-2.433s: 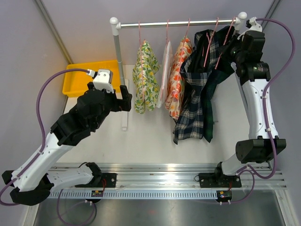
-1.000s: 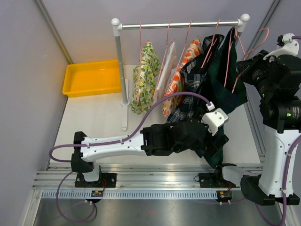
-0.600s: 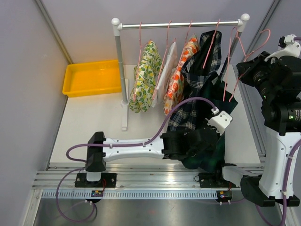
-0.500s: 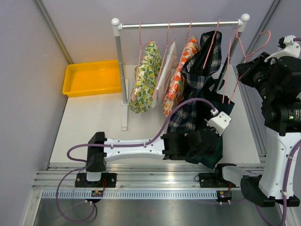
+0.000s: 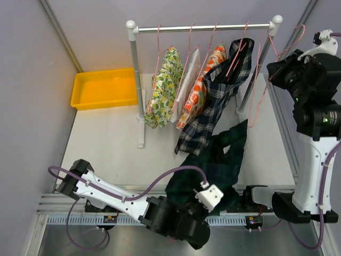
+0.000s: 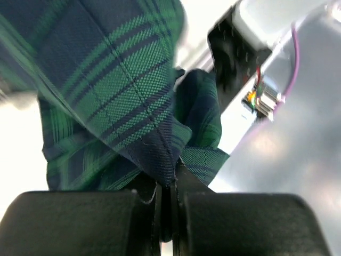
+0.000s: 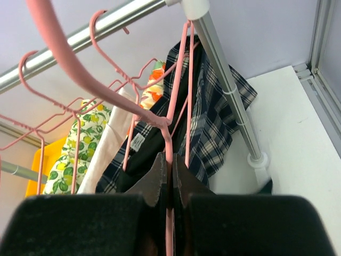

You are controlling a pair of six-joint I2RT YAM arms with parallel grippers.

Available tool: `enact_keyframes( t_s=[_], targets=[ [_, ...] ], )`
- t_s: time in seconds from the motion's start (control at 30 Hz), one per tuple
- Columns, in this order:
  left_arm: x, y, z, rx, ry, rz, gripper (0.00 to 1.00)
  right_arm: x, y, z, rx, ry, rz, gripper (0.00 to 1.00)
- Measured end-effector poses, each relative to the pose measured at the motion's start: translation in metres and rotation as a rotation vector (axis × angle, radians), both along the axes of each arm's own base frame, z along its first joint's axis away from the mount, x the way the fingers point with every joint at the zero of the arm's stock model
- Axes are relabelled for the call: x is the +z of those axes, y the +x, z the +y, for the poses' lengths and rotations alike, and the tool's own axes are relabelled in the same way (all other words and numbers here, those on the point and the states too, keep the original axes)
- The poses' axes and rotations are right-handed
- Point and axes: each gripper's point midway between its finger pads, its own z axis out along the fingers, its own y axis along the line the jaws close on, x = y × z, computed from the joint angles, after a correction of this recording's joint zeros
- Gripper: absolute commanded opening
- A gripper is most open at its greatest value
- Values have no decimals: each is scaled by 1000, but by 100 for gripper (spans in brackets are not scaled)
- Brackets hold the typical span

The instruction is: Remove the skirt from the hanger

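The skirt point(image 5: 218, 160), dark green and navy plaid, trails over the table from below the hanger to the near rail. My left gripper point(image 6: 169, 178) is shut on a fold of the skirt point(image 6: 128, 90); in the top view that wrist point(image 5: 209, 196) sits low at the near rail. The pink wire hanger point(image 5: 262, 88) hangs slanted beside the rack's right post, and my right gripper point(image 7: 170, 162) is shut on the hanger's wire point(image 7: 169, 141). The skirt's upper end lies close to the hanger's lower tip; whether they touch is unclear.
A rack rail point(image 5: 202, 26) carries pink hangers with a lemon-print garment point(image 5: 160, 88), a white one point(image 5: 187, 72), an orange floral one point(image 5: 201, 85) and a navy-white plaid one point(image 5: 213, 106). A yellow bin point(image 5: 104, 88) sits at the back left. The rack's left post point(image 5: 136, 80) stands beside it.
My left gripper closed on the skirt and pulled back to the near edge, dragging the skirt down and away from the rack. The right gripper kept its hold on the hanger, moving up and to the right.
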Motion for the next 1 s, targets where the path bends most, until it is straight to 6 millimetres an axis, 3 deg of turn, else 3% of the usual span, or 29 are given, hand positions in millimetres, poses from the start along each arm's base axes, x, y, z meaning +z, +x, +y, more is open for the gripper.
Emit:
enact_keyframes(
  t_s=[0.1, 0.3, 0.5, 0.6, 0.83, 1.0],
  targets=[
    [-13, -12, 23, 49, 37, 22, 0, 3, 27, 2, 7, -2, 10, 0],
    [-29, -7, 66, 209, 58, 52, 0, 3, 86, 7, 35, -2, 38, 0],
    [-34, 4, 108, 307, 48, 65, 0, -19, 123, 16, 81, 5, 101, 0],
    [-29, 9, 121, 343, 21, 76, 0, -35, 136, 20, 99, 10, 141, 0],
    [-10, 16, 124, 387, -80, 104, 0, -72, 153, 24, 121, 13, 213, 0],
    [24, 35, 138, 391, -182, 124, 0, -84, 158, 23, 123, 3, 208, 0]
  ],
)
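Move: The right hand already grips the empty pink hanger; the rail's right end is roughly 17 cm ahead of it, 3 cm to its right and 5 cm above, with the blue plaid skirt about 15 cm ahead, 11 cm left and 14 cm below. The left hand already holds the green skirt, whose middle lies about 14 cm ahead, 2 cm right and 12 cm below; the yellow tray is some 60 cm ahead, 42 cm left and 20 cm below. The right hand, still pinching the bare hanger, carries it about 16 cm forward to the rail's right end, then tips down slightly and sinks some 8 cm, bringing the hook down onto the rail. Meanwhile the closed left hand drags the green skirt about 14 cm left across the table's front edge, turning counter-clockwise some 20 degrees, dipping slightly before rising. ##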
